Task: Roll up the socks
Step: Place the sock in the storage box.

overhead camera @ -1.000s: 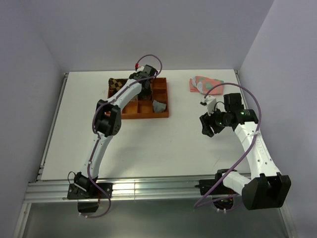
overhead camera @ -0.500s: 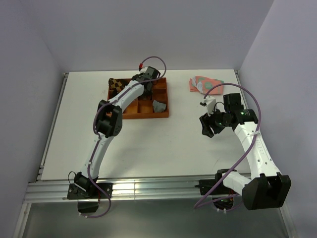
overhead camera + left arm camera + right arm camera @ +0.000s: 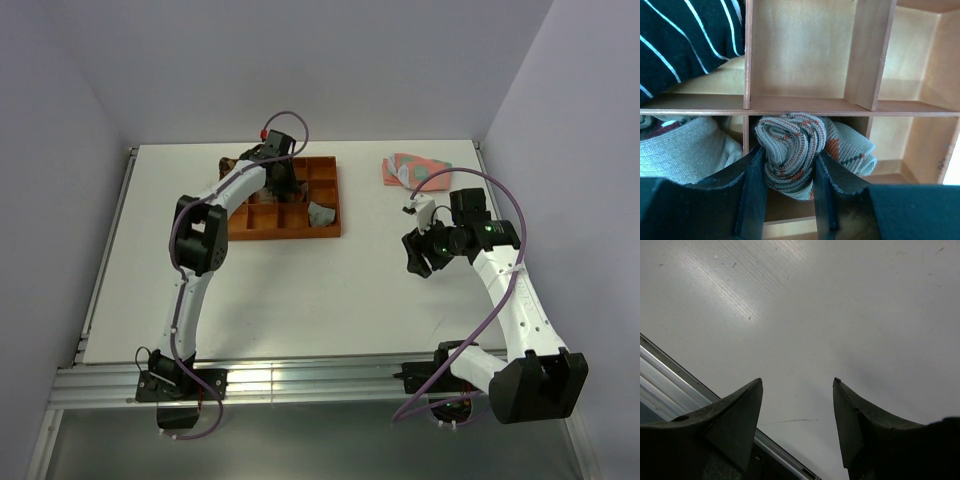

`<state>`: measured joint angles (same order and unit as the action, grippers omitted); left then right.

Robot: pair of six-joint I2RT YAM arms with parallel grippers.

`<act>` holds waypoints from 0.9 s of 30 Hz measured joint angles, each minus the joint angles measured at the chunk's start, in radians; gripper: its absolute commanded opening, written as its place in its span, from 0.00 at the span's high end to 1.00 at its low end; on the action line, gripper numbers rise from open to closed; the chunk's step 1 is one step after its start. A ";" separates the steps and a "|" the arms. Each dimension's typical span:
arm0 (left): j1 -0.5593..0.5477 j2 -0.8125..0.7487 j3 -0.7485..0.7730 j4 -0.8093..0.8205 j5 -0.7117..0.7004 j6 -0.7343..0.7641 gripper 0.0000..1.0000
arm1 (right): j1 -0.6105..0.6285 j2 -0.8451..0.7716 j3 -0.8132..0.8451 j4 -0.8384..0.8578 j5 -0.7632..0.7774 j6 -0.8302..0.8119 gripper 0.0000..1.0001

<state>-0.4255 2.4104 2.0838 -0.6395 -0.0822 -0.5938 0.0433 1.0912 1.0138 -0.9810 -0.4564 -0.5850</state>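
Note:
My left gripper [image 3: 272, 178] is over the middle of the orange compartment tray [image 3: 333, 205]. In the left wrist view it [image 3: 788, 153] is shut on the tan argyle sock [image 3: 790, 135], which is bunched into a roll with orange and dark-brown marks. The roll sits at a divider between compartments. The plain grey sock [image 3: 320, 213] lies bunched in a compartment at the tray's right side. My right gripper [image 3: 420, 255] hovers over bare table on the right. Its jaws stand open and empty in the right wrist view [image 3: 797, 385].
Pink-and-green patterned socks [image 3: 412, 169] lie at the back right of the table. In the left wrist view a black sock with white stripes [image 3: 685, 40] fills a far-left compartment, and a beige-grey fabric lump [image 3: 687, 152] fills the one beside the roll. The table's metal rail [image 3: 670, 375] shows under the right gripper.
My left arm has turned its wrist over the middle of the tray, and still holds the argyle sock there. The right arm has not moved.

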 measured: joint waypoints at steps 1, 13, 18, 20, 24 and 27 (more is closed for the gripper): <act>0.003 -0.009 -0.018 0.018 0.010 -0.010 0.60 | 0.000 0.000 0.000 0.000 0.001 0.000 0.35; 0.002 -0.039 -0.066 0.050 -0.005 -0.115 0.47 | 0.000 0.000 -0.002 0.001 0.005 0.000 0.35; -0.006 -0.040 -0.068 0.046 -0.041 -0.135 0.44 | 0.000 0.004 -0.006 0.002 0.005 0.000 0.35; -0.010 -0.048 -0.079 0.051 -0.052 -0.146 0.42 | 0.000 0.007 -0.006 0.002 0.005 0.000 0.35; -0.014 -0.073 -0.103 0.013 -0.084 -0.156 0.34 | 0.000 0.011 -0.006 0.002 0.005 0.000 0.35; -0.013 -0.082 -0.103 -0.023 -0.106 -0.160 0.33 | 0.000 0.011 -0.006 0.002 0.005 0.000 0.35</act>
<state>-0.4389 2.3287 1.9808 -0.6624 -0.1883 -0.7540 0.0433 1.1023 1.0077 -0.9791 -0.4515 -0.5850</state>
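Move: The rolled sock is already down in its compartment of the storage box, between the left hand's pads, its middle about 1 cm below the hand point. The grey sock with the maroon patch lies some 7 cm to the left, level ahead; the striped sock is about 7 cm ahead and 7 cm left; the plain grey sock is roughly 6 cm back and 7 cm right. From the right hand, the rolled sock lies about 28 cm ahead, 27 cm left and 13 cm below. The rolled sock is let out of the squeeze as the left fingers open from under half to nearly two-thirds, staying down in the compartment on either side of the roll. The wrist turns about 10 degrees counter-clockwise, then the hand shifts back and left, about 2 cm in all, rising only slightly and dragging the storage box along with it. ##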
